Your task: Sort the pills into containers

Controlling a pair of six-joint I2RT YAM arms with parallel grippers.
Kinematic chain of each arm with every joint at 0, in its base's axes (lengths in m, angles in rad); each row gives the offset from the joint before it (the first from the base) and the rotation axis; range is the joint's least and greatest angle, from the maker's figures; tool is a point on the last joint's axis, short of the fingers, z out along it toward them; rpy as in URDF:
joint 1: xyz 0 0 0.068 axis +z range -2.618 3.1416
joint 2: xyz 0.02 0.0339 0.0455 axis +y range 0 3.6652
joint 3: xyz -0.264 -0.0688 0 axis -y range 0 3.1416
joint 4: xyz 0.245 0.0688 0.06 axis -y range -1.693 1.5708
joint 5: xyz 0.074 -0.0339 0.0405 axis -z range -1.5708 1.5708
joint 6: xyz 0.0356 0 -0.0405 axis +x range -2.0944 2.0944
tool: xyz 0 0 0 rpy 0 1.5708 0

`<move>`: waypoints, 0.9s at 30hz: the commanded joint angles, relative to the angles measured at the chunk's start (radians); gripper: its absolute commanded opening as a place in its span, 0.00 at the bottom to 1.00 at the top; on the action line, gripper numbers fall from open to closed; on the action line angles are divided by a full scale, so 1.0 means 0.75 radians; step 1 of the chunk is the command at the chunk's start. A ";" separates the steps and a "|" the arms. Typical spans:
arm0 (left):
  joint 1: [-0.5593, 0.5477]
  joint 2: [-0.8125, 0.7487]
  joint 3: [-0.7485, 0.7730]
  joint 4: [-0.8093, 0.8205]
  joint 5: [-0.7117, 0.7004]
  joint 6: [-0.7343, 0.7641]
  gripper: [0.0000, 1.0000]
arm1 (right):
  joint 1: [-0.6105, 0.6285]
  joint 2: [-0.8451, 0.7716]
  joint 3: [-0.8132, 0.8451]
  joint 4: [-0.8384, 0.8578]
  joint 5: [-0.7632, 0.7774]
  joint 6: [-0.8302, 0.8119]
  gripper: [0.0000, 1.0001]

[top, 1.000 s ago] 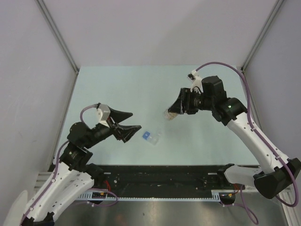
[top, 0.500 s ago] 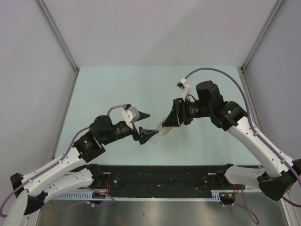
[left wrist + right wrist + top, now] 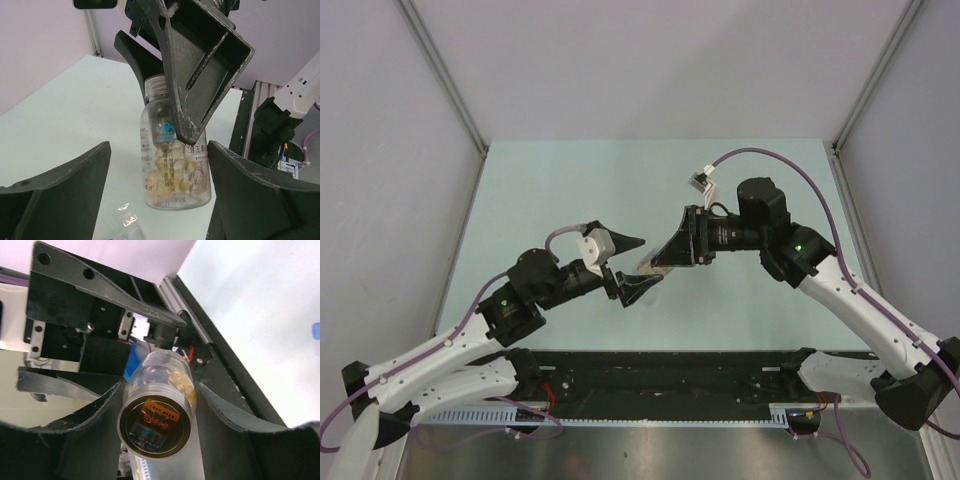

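My right gripper (image 3: 665,256) is shut on the neck of the round clear jar (image 3: 175,165), which lies nearly level, well above the table. Orange-tan pills (image 3: 176,172) fill its lower half. In the right wrist view the jar (image 3: 157,412) sits between the fingers, a closed end toward the camera, with pills (image 3: 181,381) showing through the wall. My left gripper (image 3: 159,150) is open, one finger on each side of the jar's base, not touching it. The small vial (image 3: 128,223) lies on the table below, its blue cap at the frame edge. In the top view my left gripper (image 3: 632,266) hides the vial.
Both arms meet over the pale green table (image 3: 570,190), a little nearer than its middle. Grey walls enclose the far side and both flanks. The black rail (image 3: 670,385) with the arm bases runs along the near edge.
My left arm has swung in toward the centre and its open fingers now straddle the jar. My right gripper has carried the jar left, toward the left gripper.
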 commanded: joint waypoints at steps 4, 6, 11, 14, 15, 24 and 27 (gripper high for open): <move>-0.035 0.025 0.021 0.073 -0.038 0.022 0.77 | 0.036 -0.072 -0.052 0.344 -0.080 0.241 0.00; -0.043 0.025 0.017 0.073 -0.038 0.022 0.76 | 0.036 -0.079 -0.062 0.363 -0.074 0.249 0.00; -0.052 0.010 0.009 0.076 -0.044 0.022 0.71 | 0.036 -0.101 -0.099 0.412 -0.062 0.302 0.00; -0.054 0.002 0.009 0.073 -0.046 0.022 0.61 | 0.036 -0.103 -0.115 0.428 -0.062 0.309 0.00; -0.054 0.000 0.011 0.073 -0.046 -0.008 0.58 | 0.036 -0.103 -0.119 0.428 -0.060 0.311 0.00; -0.056 0.004 0.048 0.076 -0.015 -0.051 0.34 | 0.044 -0.115 -0.140 0.416 -0.042 0.313 0.00; -0.056 0.006 0.058 0.076 0.005 -0.066 0.17 | 0.047 -0.120 -0.142 0.408 -0.031 0.309 0.01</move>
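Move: The pill bottle, held at its neck by the right hand and lying nearly level, has its middle about 2 cm right of the left hand, 1 cm back and some 2 cm below, between the open fingers. From the right hand, the left hand's open fingers stand about 6 cm to the left and 2 cm higher, level front to back. The clear container is on the table roughly 27 cm below the left hand, about 5 cm farther out and 2 cm right. Rising about 3 cm and easing 1 cm left, the right hand lifts the bottle's body up into the left hand's jaws, rolling some 10 degrees so its fingers tip up, and keeps its hold on the neck. The left hand shifts about 1 cm right and back and closes its fingers around the bottle's body, the grip effort rising well above its free-travel level. ##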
